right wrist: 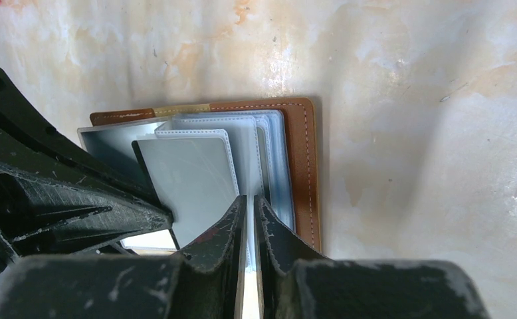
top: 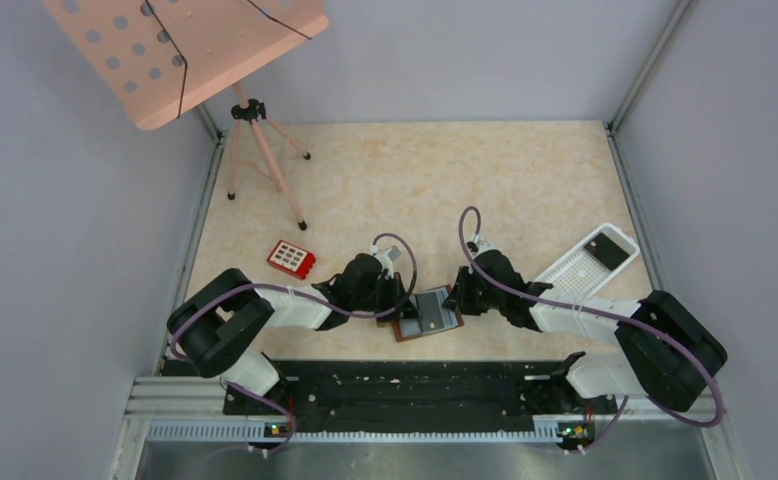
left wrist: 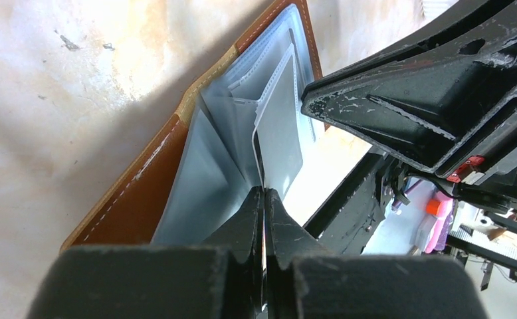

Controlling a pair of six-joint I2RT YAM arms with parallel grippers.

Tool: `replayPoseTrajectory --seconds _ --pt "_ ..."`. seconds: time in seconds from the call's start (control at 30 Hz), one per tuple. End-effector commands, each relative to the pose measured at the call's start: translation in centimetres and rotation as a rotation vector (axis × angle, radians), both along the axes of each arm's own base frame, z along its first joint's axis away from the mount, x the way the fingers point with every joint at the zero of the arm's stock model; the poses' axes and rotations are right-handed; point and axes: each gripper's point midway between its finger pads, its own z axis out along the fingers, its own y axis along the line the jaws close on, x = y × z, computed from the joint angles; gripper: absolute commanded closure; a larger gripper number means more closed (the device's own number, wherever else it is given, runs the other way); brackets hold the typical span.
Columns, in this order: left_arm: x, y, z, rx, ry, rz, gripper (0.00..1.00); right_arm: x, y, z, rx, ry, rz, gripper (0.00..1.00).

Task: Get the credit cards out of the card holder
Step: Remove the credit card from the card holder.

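Note:
The brown card holder (top: 435, 318) lies open on the table between my two grippers, its clear blue-grey sleeves fanned upward. My left gripper (top: 402, 300) is shut on the thin edge of one sleeve (left wrist: 279, 126), with the brown cover (left wrist: 136, 199) to its left. From the other side, my right gripper (top: 457, 295) is pinched shut on the edge of another sleeve (right wrist: 249, 153), beside the cover (right wrist: 304, 166). A flat pale grey card (right wrist: 189, 183) sits in the front sleeve. The right fingers (left wrist: 402, 106) and left fingers (right wrist: 56, 193) are a few centimetres apart.
A red keypad-like block (top: 291, 258) lies left of the left gripper. At the right, a white perforated tray (top: 575, 268) holds a dark card (top: 611, 251). A pink perforated board on a tripod (top: 260, 150) stands at the back left.

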Motion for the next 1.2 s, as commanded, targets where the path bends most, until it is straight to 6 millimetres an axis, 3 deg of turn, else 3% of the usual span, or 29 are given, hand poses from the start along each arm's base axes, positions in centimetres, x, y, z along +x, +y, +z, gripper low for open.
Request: replayPoseTrajectory --seconds 0.0,0.33,0.47,0.6,0.77,1.17 --pt "-0.1 0.1 0.7 -0.015 -0.050 -0.039 1.00 -0.5 -1.7 -1.5 -0.098 0.030 -0.006 0.91" --pt "-0.2 -0.5 1.4 -0.081 -0.094 -0.133 1.00 -0.7 1.4 3.6 0.108 -0.067 0.100 0.81" --pt "-0.2 -0.5 1.8 -0.136 -0.102 -0.153 1.00 -0.6 1.2 3.4 0.090 -0.072 0.111 0.64" --pt "-0.4 -0.5 2.2 -0.160 -0.117 -0.176 1.00 -0.5 0.8 2.9 0.084 -0.090 0.145 0.57" --pt "-0.6 -0.6 2.6 -0.185 -0.138 -0.204 1.00 -0.4 1.6 3.9 0.141 -0.130 0.204 0.57" --pt "-0.7 -0.8 2.7 -0.212 -0.139 -0.225 1.00 -0.3 1.8 2.8 0.166 -0.111 0.264 0.59"
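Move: Between the two hands stands the grey card pocket with the credit card to be taken out. It is some 4 cm to the left of the right hand, 2 cm back and about 1 cm below. From the left hand, whose shut fingers already pinch its left edge, its middle lies roughly 4 cm to the right, level fore and aft, about 1 cm down. The card holder's brown right edge is about 2 cm right of the right hand, 1 cm back and 2 cm down. Coming up off the clear sleeves at the holder's right side, the right hand rises about 2.5 cm, opens its nearly shut fingers to under half and eases 1 cm left towards the grey pocket, turning some 15 degrees, mostly counter-clockwise. The left keeps its pinch on the pocket's edge, lifts it about 2 cm and back 1 cm, and turns roughly 15 degrees, clockwise with its fingertips tipping up. ##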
